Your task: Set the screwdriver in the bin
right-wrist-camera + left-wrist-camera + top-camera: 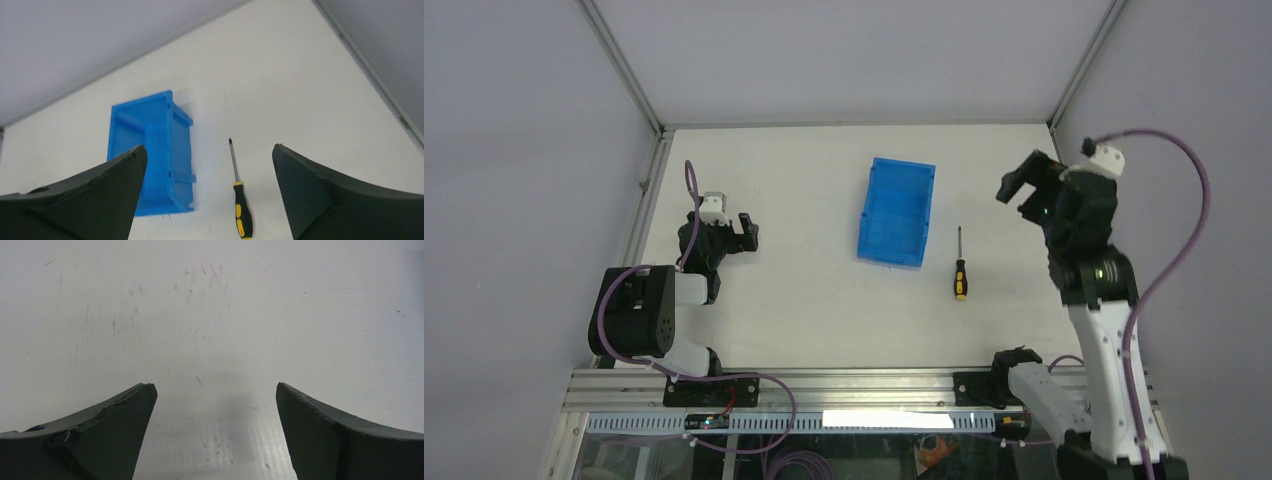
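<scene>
The blue bin (896, 211) stands on the white table at centre, long side running front to back. The screwdriver (960, 265), black-and-yellow handle toward me and thin shaft pointing away, lies just right of the bin, apart from it. My right gripper (1021, 186) is open and empty, raised above the table to the right of the screwdriver. In the right wrist view the bin (150, 155) and the screwdriver (240, 200) lie below, between the open fingers. My left gripper (746, 232) is open and empty, low over bare table at the left, far from both.
Grey enclosure walls with metal corner posts (629, 70) bound the table on three sides. A metal rail (844, 385) runs along the near edge by the arm bases. The left wrist view shows only scuffed white table (210, 330).
</scene>
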Robot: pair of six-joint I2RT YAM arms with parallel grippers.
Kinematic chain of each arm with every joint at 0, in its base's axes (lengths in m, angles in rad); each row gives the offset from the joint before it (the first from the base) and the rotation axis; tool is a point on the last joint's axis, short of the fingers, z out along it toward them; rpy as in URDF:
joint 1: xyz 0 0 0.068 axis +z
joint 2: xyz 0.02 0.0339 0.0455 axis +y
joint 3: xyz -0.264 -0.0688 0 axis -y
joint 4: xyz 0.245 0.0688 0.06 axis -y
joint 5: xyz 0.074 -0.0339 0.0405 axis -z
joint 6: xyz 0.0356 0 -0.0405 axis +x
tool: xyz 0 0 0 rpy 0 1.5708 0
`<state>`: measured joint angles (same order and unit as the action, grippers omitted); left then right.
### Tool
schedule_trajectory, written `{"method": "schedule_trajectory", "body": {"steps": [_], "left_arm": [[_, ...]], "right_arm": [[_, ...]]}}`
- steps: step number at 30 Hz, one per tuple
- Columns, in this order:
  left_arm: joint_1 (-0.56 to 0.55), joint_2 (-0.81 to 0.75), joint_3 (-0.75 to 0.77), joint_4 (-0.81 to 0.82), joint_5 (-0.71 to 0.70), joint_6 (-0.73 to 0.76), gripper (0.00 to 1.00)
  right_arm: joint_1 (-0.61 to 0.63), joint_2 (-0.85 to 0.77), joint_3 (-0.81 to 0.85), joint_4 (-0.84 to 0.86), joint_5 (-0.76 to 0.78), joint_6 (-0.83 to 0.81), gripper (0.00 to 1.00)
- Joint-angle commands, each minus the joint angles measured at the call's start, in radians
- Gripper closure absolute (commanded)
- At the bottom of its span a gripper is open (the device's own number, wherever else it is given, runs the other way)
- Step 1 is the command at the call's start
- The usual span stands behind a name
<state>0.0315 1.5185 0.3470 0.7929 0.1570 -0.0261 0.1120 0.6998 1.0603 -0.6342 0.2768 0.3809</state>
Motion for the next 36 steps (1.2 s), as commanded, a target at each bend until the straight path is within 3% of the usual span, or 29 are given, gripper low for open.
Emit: {"method": "schedule_trajectory", "body": {"steps": [1, 4, 7, 13, 17, 24, 27, 31, 36], "left_arm": [[-0.012, -0.012, 0.015, 0.054, 0.003, 0.0, 0.01], [-0.013, -0.012, 0.015, 0.052, 0.002, 0.0, 0.01], [-0.013, -0.012, 0.015, 0.054, 0.003, 0.002, 0.01], [-0.013, -0.012, 0.015, 0.053, 0.003, 0.0, 0.01], [-0.013, -0.012, 0.015, 0.052, 0.003, 0.001, 0.01], [-0.012, -0.013, 0.015, 0.053, 0.003, 0.0, 0.01], [-0.013, -0.012, 0.015, 0.054, 0.004, 0.0, 0.01], [-0.013, -0.011, 0.015, 0.053, 0.003, 0.001, 0.01], [-0.012, -0.013, 0.015, 0.054, 0.003, 0.001, 0.01]], "right_arm": [[-0.036, 0.448, 0.25, -0.32, -0.2, -0.087, 0.01], [-0.048, 0.664, 0.339, -0.407, -0.265, -0.11, 0.04], [-0.051, 0.77, 0.283, -0.377, -0.252, -0.106, 0.08], [-0.04, 0.891, 0.102, -0.24, -0.361, -0.096, 0.26], [-0.016, 0.932, 0.017, -0.169, -0.338, -0.076, 0.28], [0.037, 1.023, -0.014, -0.146, -0.236, -0.053, 0.42], [0.057, 1.042, -0.006, -0.162, -0.201, -0.055, 0.56], [0.069, 1.034, 0.034, -0.213, -0.184, -0.071, 0.98], [0.068, 0.95, 0.189, -0.365, -0.152, -0.102, 1.0]]}}
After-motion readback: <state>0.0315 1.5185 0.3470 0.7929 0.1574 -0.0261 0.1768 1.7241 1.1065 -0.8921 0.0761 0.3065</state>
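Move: The screwdriver's middle lies some 31 cm below the right hand, about 3 cm ahead and 5 cm to its left, its handle towards the robot. The blue bin stands about 13 cm to the left of the screwdriver and 11 cm farther out. From the idle left hand, the screwdriver is roughly 53 cm to the right, 9 cm back and 4 cm lower. The right hand arcs out, back and 30 cm down, tipping fingers-down, and pinches the screwdriver's handle. ##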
